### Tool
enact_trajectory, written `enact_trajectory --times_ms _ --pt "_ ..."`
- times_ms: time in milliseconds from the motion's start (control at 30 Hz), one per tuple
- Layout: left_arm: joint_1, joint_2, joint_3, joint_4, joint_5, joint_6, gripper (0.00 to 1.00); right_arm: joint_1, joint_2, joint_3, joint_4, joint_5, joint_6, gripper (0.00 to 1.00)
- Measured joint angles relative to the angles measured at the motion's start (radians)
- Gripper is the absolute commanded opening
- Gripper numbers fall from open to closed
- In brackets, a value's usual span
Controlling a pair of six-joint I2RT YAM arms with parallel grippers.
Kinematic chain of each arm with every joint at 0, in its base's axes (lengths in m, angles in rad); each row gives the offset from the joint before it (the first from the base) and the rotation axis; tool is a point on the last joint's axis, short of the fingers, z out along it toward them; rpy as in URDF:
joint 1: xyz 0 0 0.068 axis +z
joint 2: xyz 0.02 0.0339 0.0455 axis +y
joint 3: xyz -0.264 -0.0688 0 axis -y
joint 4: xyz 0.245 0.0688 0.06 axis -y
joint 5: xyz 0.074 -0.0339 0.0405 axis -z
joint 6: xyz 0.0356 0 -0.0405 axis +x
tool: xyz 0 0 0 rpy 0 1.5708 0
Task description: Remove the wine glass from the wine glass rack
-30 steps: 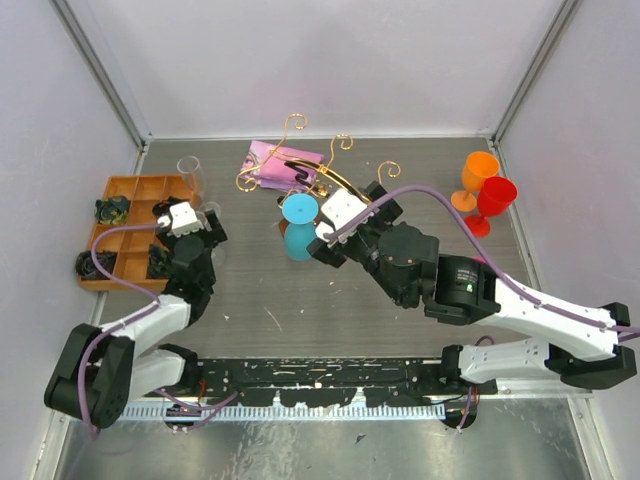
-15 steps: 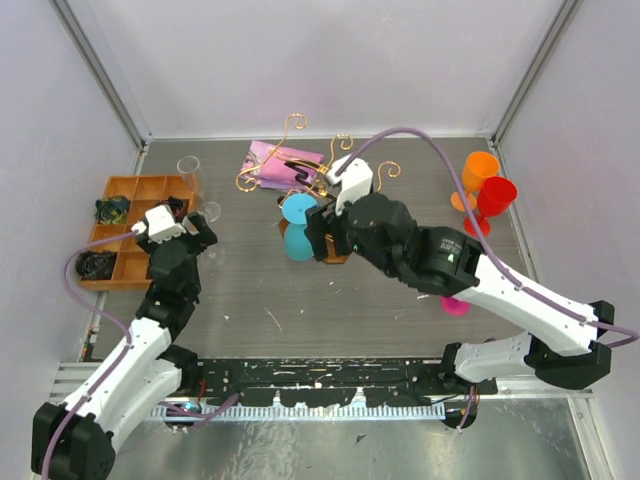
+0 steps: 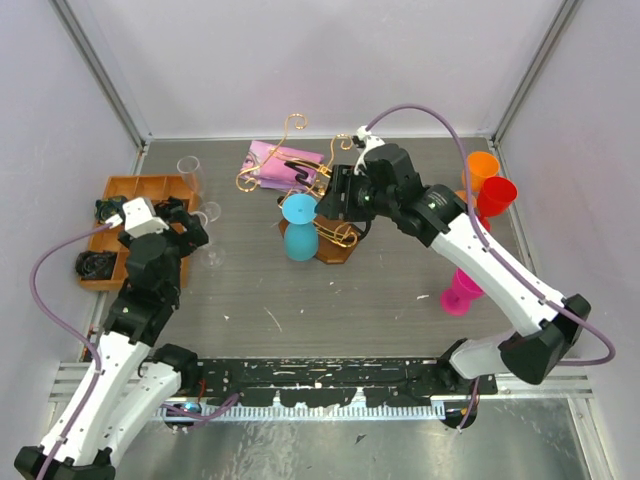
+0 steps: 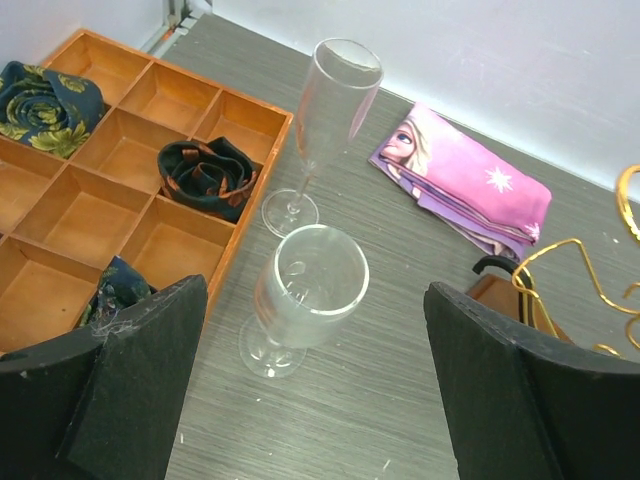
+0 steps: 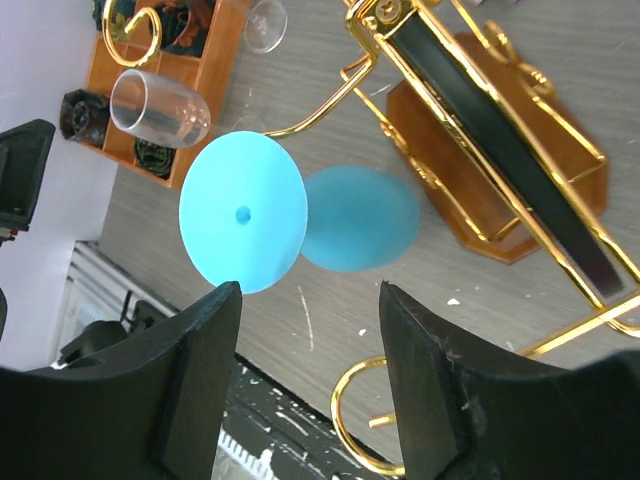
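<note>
The wine glass rack (image 3: pixel 338 250), gold wire on a brown wooden base, stands mid-table. A blue wine glass (image 3: pixel 299 209) hangs upside down from its left rail, foot up and bowl below. My right gripper (image 3: pixel 340 200) hovers over the rack, just right of the glass. In the right wrist view its jaws (image 5: pixel 310 292) are open with a gold wire curl of the rack between them; the blue glass (image 5: pixel 243 213) lies beyond the left finger, the rack (image 5: pixel 470 85) at upper right. My left gripper (image 3: pixel 183 224) is open at the far left, holding nothing.
Under the left gripper (image 4: pixel 315 290) stand a clear wine glass (image 4: pixel 305 285) and a clear flute (image 4: pixel 335 95), beside an orange compartment tray (image 4: pixel 100 180). A pink packet (image 3: pixel 283 162) lies behind the rack. Orange (image 3: pixel 480 170), red (image 3: pixel 497 195) and pink (image 3: pixel 462 290) glasses stand at the right.
The right arm has come down over the rack, and its jaws have narrowed. The left arm has drawn back to the left, its jaws wider, away from the clear glass.
</note>
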Motion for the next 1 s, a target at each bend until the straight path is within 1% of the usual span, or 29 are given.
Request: enact_trajectory --times_ms 200,267,367,400,600,767,833,867,1000 --pt "0.000 0.002 0.075 -0.101 0.048 -0.027 0.95 -0.025 0.063 -0.011 0.053 -0.127 0.042 0.56" --pt "0.000 0.011 0.090 -0.119 0.064 -0.039 0.95 -0.029 0.072 -0.021 0.076 -0.155 0.050 0.53" --pt "0.000 0.016 0.098 -0.139 0.079 -0.054 0.95 -0.037 0.089 -0.026 0.097 -0.188 0.060 0.51" --pt "0.000 0.017 0.098 -0.148 0.085 -0.059 0.95 -0.041 0.095 -0.026 0.102 -0.198 0.062 0.49" --pt "0.000 0.019 0.105 -0.174 0.093 -0.070 0.95 -0.062 0.116 -0.034 0.129 -0.234 0.067 0.34" --pt "0.000 0.021 0.121 -0.190 0.109 -0.082 0.95 -0.076 0.116 -0.044 0.155 -0.259 0.076 0.12" --pt "0.000 0.024 0.127 -0.200 0.114 -0.085 0.95 -0.081 0.116 -0.046 0.175 -0.274 0.089 0.07" --pt "0.000 0.026 0.130 -0.203 0.115 -0.087 0.95 -0.084 0.114 -0.048 0.188 -0.283 0.097 0.02" --pt "0.000 0.034 0.136 -0.216 0.118 -0.090 0.94 -0.088 0.114 -0.055 0.211 -0.332 0.126 0.01"
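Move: The blue wine glass hangs foot-up on the gold rack. Its middle is roughly 7 cm to the left of the right hand, 2 cm farther out and 9 cm below, with its foot nearly at fingertip height. The rack's middle stands some 5 cm ahead of that hand and 12 cm lower. The pink cloth lies about 22 cm ahead, 9 cm left and 24 cm down. From the left hand the blue glass is some 22 cm right, about level forward and slightly below. The right fingers shut on the near rim of the blue glass's upturned foot and pinch it from the right. The hand gets there by going about 4 cm left, slightly forward and nearly 3 cm down, then rises about a centimetre as the half-open fingers close almost fully and the wrist turns some 15 degrees. The empty left hand drifts about 2 cm right, still open. ##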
